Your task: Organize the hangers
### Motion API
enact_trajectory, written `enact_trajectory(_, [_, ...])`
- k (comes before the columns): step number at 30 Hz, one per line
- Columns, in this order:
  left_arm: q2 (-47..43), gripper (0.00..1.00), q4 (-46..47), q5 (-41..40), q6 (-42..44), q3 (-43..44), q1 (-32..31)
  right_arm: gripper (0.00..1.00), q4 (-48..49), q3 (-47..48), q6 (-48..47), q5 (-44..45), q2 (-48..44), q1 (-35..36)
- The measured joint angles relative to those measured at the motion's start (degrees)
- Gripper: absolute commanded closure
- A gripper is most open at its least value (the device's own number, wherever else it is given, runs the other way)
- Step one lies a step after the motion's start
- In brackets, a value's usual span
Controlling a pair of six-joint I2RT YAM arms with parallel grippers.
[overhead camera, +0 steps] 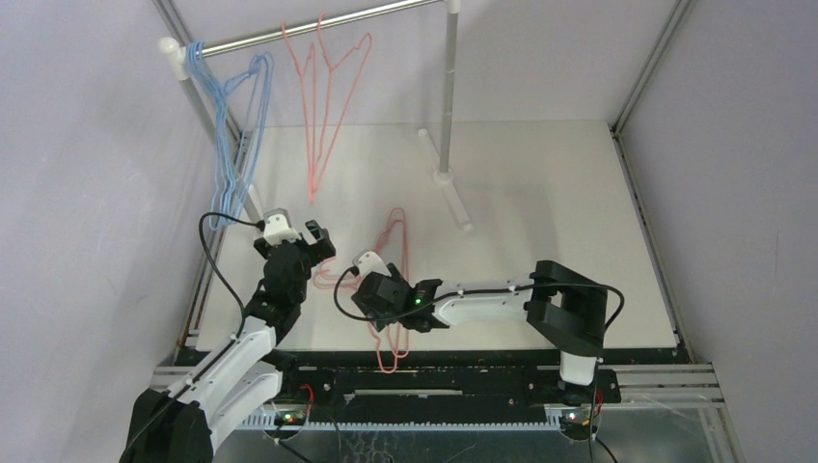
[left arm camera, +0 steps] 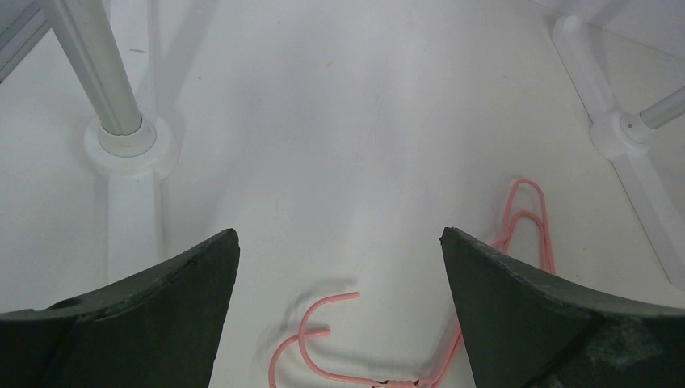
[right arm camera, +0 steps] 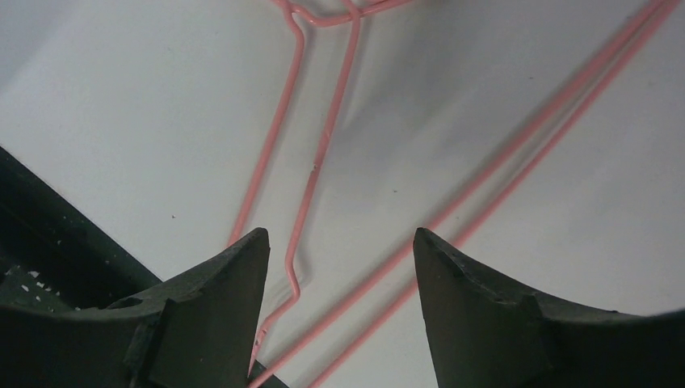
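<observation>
Two pink hangers (overhead camera: 403,246) lie stacked on the white table, hooks toward the left. My right gripper (overhead camera: 378,301) hovers over their lower part, open. In the right wrist view the pink wires (right arm camera: 317,162) run between and under the fingers of the right gripper (right arm camera: 341,234), and nothing is clamped. My left gripper (overhead camera: 320,241) stands wide open above the hook end. The left wrist view shows both pink hooks (left arm camera: 300,335) on the table below the left gripper (left arm camera: 339,230). More pink hangers (overhead camera: 311,125) and several light blue hangers (overhead camera: 228,135) hang on the rail (overhead camera: 318,24).
The silver rail stands on white posts (overhead camera: 449,96) with feet on the table. One post base (left arm camera: 129,137) is close ahead-left of my left gripper, another (left arm camera: 622,129) ahead-right. The table's black front edge lies just below the right gripper.
</observation>
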Motion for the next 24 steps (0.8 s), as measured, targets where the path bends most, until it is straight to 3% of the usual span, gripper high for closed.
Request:
enact_trajectory(9, [0.0, 0.00, 0.0, 0.0, 0.0, 0.0, 0.0, 0.42, 0.2, 2.3, 1.6, -3.7, 4.3, 0.0])
enact_trajectory(13, [0.1, 0.01, 0.0, 0.0, 0.0, 0.0, 0.0, 0.55, 0.2, 2.3, 2.3, -4.5, 5.5, -0.2])
enact_trajectory(19, [0.2, 0.01, 0.0, 0.0, 0.0, 0.0, 0.0, 0.97, 0.4, 2.7, 3.2, -4.9, 7.3, -0.3])
enact_trajectory(24, [0.2, 0.01, 0.0, 0.0, 0.0, 0.0, 0.0, 1.00, 0.6, 2.9, 4.0, -4.7, 7.6, -0.5])
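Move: Just below the open right fingers lies the near shoulder wire of the pink hangers, about 4 cm down, 1 cm back and 2 cm to the left. Their long bottom bars run some 4 cm to the hand's right, at the same depth, and their hooks lie roughly 13 cm ahead and 13 cm left. From the left hand, that wire is about 14 cm back, 16 cm right and 13 cm down. Sinking about 4 cm onto the pink hangers, the right hand eases a little left early on and slightly back, its fingertips tipping some 5 degrees further down. The fingers narrow slowly at first, then snap shut near the table and pinch one near shoulder wire between their tips. ##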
